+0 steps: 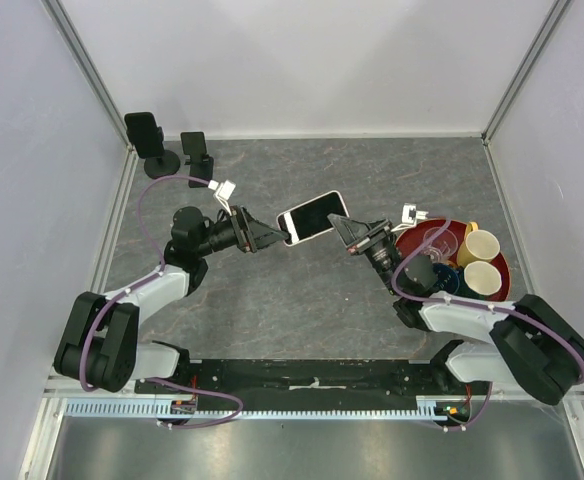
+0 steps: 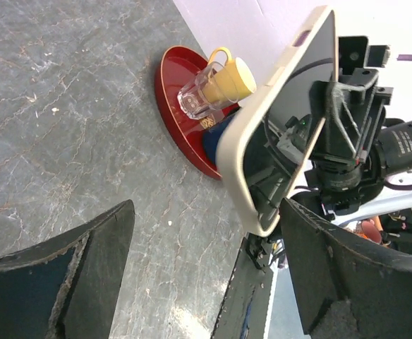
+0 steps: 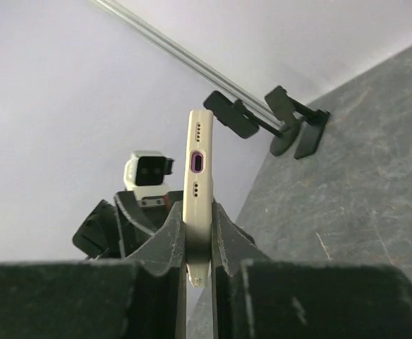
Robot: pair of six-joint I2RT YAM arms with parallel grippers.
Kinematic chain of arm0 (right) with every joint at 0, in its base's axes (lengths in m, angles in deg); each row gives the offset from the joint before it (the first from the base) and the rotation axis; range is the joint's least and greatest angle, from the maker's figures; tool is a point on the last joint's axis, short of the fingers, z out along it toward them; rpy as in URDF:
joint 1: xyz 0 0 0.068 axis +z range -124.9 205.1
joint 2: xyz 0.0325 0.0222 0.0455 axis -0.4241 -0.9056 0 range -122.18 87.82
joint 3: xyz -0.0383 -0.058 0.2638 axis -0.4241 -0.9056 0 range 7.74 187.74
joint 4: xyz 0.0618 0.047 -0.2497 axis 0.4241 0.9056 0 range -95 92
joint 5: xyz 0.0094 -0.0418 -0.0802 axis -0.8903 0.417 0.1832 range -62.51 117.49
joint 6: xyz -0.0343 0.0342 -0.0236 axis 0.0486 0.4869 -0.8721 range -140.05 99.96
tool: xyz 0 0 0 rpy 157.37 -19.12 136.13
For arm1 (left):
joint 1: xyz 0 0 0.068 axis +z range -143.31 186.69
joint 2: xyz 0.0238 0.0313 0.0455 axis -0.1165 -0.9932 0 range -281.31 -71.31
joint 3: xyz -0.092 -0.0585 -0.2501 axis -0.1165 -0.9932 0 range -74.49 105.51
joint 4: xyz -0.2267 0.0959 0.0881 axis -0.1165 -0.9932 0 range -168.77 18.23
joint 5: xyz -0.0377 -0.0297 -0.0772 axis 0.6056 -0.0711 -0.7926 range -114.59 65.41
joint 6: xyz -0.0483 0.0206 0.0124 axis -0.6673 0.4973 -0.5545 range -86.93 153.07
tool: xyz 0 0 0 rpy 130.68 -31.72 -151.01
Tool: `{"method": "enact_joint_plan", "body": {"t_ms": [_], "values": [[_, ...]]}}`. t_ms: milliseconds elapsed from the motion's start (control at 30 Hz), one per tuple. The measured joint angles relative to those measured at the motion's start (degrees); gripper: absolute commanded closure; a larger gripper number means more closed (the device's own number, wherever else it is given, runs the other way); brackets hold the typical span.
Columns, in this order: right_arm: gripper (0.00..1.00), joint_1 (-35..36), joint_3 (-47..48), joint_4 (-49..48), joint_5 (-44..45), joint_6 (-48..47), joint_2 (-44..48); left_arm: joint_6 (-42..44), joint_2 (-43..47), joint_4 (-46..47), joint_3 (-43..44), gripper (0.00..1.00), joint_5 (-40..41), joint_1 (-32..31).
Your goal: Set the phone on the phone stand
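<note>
The phone (image 1: 312, 215), in a cream case with a dark screen, hangs above the middle of the table. My right gripper (image 1: 345, 230) is shut on its right end; in the right wrist view the phone (image 3: 197, 176) stands edge-on, pinched in the gripper (image 3: 199, 222). My left gripper (image 1: 282, 238) is open at the phone's left end. In the left wrist view the phone (image 2: 276, 134) has one corner between the wide-apart fingers (image 2: 58, 275), close to the right one. Two black phone stands (image 1: 150, 142) (image 1: 197, 155) sit at the back left corner, also visible as stands (image 3: 291, 120).
A red tray (image 1: 507, 278) holding yellow cups (image 1: 480, 247) and a clear glass (image 1: 435, 240) sits at the right, just behind my right arm; the left wrist view shows that tray (image 2: 169, 92) too. White walls enclose the table on three sides.
</note>
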Motion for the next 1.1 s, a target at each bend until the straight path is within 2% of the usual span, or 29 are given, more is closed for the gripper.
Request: {"method": "enact_joint_plan", "body": {"t_ms": [100, 200, 300, 333, 500, 567, 600, 633, 700, 733, 833, 900, 933, 1033, 1100], "values": [[1.0, 2.38, 0.24, -0.66, 1.29, -2.4, 1.55, -0.66, -0.02, 1.22, -0.09, 0.16, -0.31, -0.11], [1.0, 4.07, 0.72, -0.72, 1.55, -3.61, 0.66, -4.09, -1.11, 9.46, -1.05, 0.23, -2.49, -0.42], [1.0, 4.9, 1.05, -0.72, 1.57, -3.98, -1.33, -8.55, -2.91, 19.32, -2.32, 0.34, -4.61, -0.76], [1.0, 5.01, 1.05, -0.7, 1.73, -3.98, -1.92, -9.92, -3.5, 21.84, -2.78, 0.4, -5.18, -0.76], [1.0, 5.25, 1.05, -1.92, 2.38, -4.02, -2.43, -16.31, -7.19, 28.26, -3.43, 0.55, -6.64, -0.46], [1.0, 5.49, 1.05, -2.05, 2.56, -4.35, -2.43, -18.08, -8.31, 29.22, -3.43, 0.67, -7.19, -0.46], [0.99, 5.51, 1.05, -2.21, 2.56, -4.52, -2.43, -18.78, -8.63, 29.46, -3.43, 0.8, -7.43, -0.46], [0.88, 5.53, 1.03, -2.47, 2.49, -4.61, -2.43, -19.37, -8.92, 29.62, -3.43, 0.86, -7.76, -0.46], [0.74, 5.53, 0.94, -2.71, 2.43, -4.63, -2.43, -21.35, -9.09, 30.69, -3.39, 0.93, -8.83, -0.37], [0.61, 5.42, 0.87, -2.84, 2.34, -4.37, -2.38, -21.99, -9.09, 31.61, -3.15, 0.98, -9.29, -0.35], [0.39, 5.42, 0.81, -2.19, 1.07, -7.93, -0.92, -22.75, -8.83, 33.11, -2.32, 0.98, -11.1, -0.72], [0.29, 5.16, 0.92, 0.59, -1.14, -12.44, 2.14, -22.64, -8.52, 32.92, -2.23, 0.98, -12.72, -1.09], [0.19, 4.94, 1.31, 3.26, -2.64, -15.06, 4.46, -22.1, -8.35, 32.63, -2.23, 0.98, -13.64, -1.18], [0.02, 4.57, 5.79, 17.14, -6.32, -23.28, 11.78, -19.06, -6.75, 30.18, -1.88, 0.98, -16.31, -1.44], [0.02, 4.0, 10.54, 28.24, -8.26, -28.68, 15.37, -15.74, -4.81, 26.01, -0.96, 0.98, -17.73, -1.44]]}}
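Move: The right fingers hold the phone's right end; its middle lies about 5 cm to that hand's left, 2 cm ahead and 2 cm higher. From the open left hand it lies some 7 cm right, 3 cm ahead and 2 cm above. The empty phone stand is about 17 cm ahead of the left hand, 17 cm left and 16 cm below; the round stand is some 20 cm ahead and 27 cm left. Left hand backs about 6 cm, rising, pinching the phone's left end; the right opens and lets go. ##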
